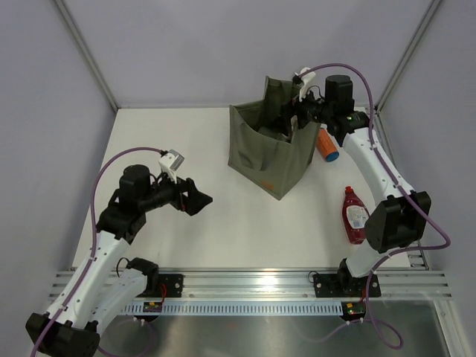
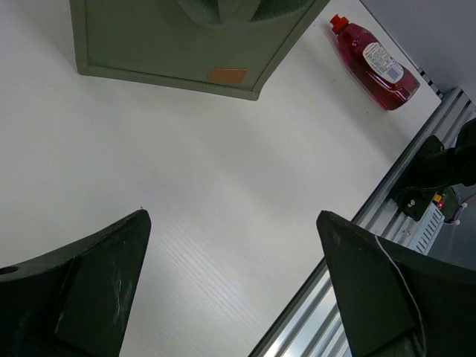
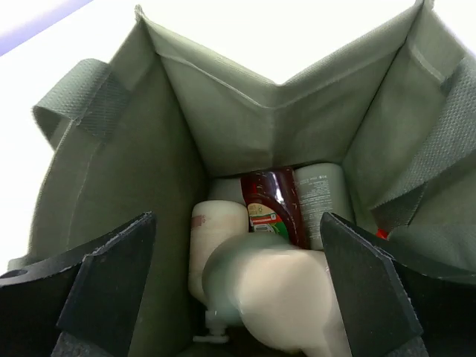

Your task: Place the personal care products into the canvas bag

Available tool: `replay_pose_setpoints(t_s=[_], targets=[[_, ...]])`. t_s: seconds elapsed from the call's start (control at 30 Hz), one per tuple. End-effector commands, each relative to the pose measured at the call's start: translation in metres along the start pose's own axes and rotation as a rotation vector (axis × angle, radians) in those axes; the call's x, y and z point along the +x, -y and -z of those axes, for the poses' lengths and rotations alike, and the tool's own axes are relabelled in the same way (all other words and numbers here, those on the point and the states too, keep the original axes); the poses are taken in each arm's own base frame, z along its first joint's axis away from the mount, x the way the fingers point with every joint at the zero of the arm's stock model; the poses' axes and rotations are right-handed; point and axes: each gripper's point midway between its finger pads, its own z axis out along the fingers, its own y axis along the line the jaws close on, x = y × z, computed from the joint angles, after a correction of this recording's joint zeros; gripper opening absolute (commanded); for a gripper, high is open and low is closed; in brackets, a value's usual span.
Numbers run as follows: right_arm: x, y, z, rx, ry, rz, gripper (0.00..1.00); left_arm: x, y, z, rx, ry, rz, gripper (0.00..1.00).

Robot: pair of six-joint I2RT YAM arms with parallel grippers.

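The olive canvas bag (image 1: 268,152) stands open at the back of the table. My right gripper (image 1: 294,117) hangs over its mouth, jaws wide open (image 3: 236,217). Between the fingers, touching neither, a blurred pale bottle with a grey-green end (image 3: 290,294) is inside the bag. Below it lie a cream bottle (image 3: 216,227), a dark red bottle (image 3: 271,202) and a grey-green bottle (image 3: 323,192). An orange bottle with a blue cap (image 1: 326,144) lies right of the bag. A dark red bottle with a white label (image 1: 355,216) lies further front right. My left gripper (image 1: 199,199) is open and empty above the table.
The left wrist view shows the bag's side with its orange mark (image 2: 227,75), the dark red bottle (image 2: 375,63) and the metal rail (image 2: 349,245) at the table's near edge. The right arm's base (image 1: 357,279) stands just in front of the red bottle.
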Motion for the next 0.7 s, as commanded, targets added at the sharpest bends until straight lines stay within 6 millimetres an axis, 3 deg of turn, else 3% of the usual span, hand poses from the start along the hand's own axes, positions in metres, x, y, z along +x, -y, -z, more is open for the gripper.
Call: replay_pose_setpoints(t_s=[0.0,0.13,0.23,0.3,0.4,0.43,0.5,0.57,0.6,0.67], targets=[[-0.043,-0.015,0.038,0.043,0.03,0.055,1.0,-0.026,0.001,0.004,-0.02,0.064,-0.066,0.99],[-0.099,-0.02,0.078,0.118,0.145,0.044,1.0,-0.027,-0.003,0.005,-0.039,0.057,-0.065,0.99],[-0.121,0.007,0.115,0.27,0.207,-0.024,1.0,-0.024,-0.004,0.005,-0.051,0.048,-0.065,0.99],[-0.117,0.055,0.147,0.49,0.238,-0.136,1.0,-0.023,-0.005,0.007,-0.058,0.049,-0.065,0.99],[-0.074,0.106,0.166,0.629,0.181,-0.287,1.0,-0.023,-0.005,0.008,-0.059,0.058,-0.063,0.99],[-0.043,0.135,0.165,0.681,0.115,-0.345,1.0,-0.021,-0.004,0.007,-0.055,0.057,-0.062,0.99],[0.021,0.161,0.149,0.703,-0.062,-0.432,0.99,-0.021,-0.004,0.007,-0.053,0.057,-0.06,0.99],[0.064,0.177,0.14,0.716,-0.187,-0.456,1.0,-0.021,-0.004,0.007,-0.056,0.057,-0.06,0.99],[0.095,0.189,0.128,0.695,-0.273,-0.45,0.99,-0.021,-0.004,0.007,-0.055,0.056,-0.061,0.99],[0.125,0.191,0.118,0.615,-0.389,-0.383,0.99,-0.021,-0.005,0.007,-0.056,0.056,-0.061,0.99]])
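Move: The orange bottle lies about 17 cm ahead of the right hand, some 19 cm to its right and 26 cm below. The canvas bag, with the just-released grey bottle inside, is centred about 5 cm ahead of this hand, 3 cm left and 12 cm below. The red bottle lies 17 cm back and 26 cm right, 26 cm below. From the left hand the orange bottle is about 40 cm ahead, 53 cm right and 20 cm lower. Up and then quickly to the right in one arc: the empty right hand climbs nearly 15 cm out of the bag's mouth, swings over its right side some 23 cm rightward, then reaches forward and sinks back to its starting height, towards the orange bottle. The wrist turns clockwise until the fingers, still wide open, point nearly straight ahead. ##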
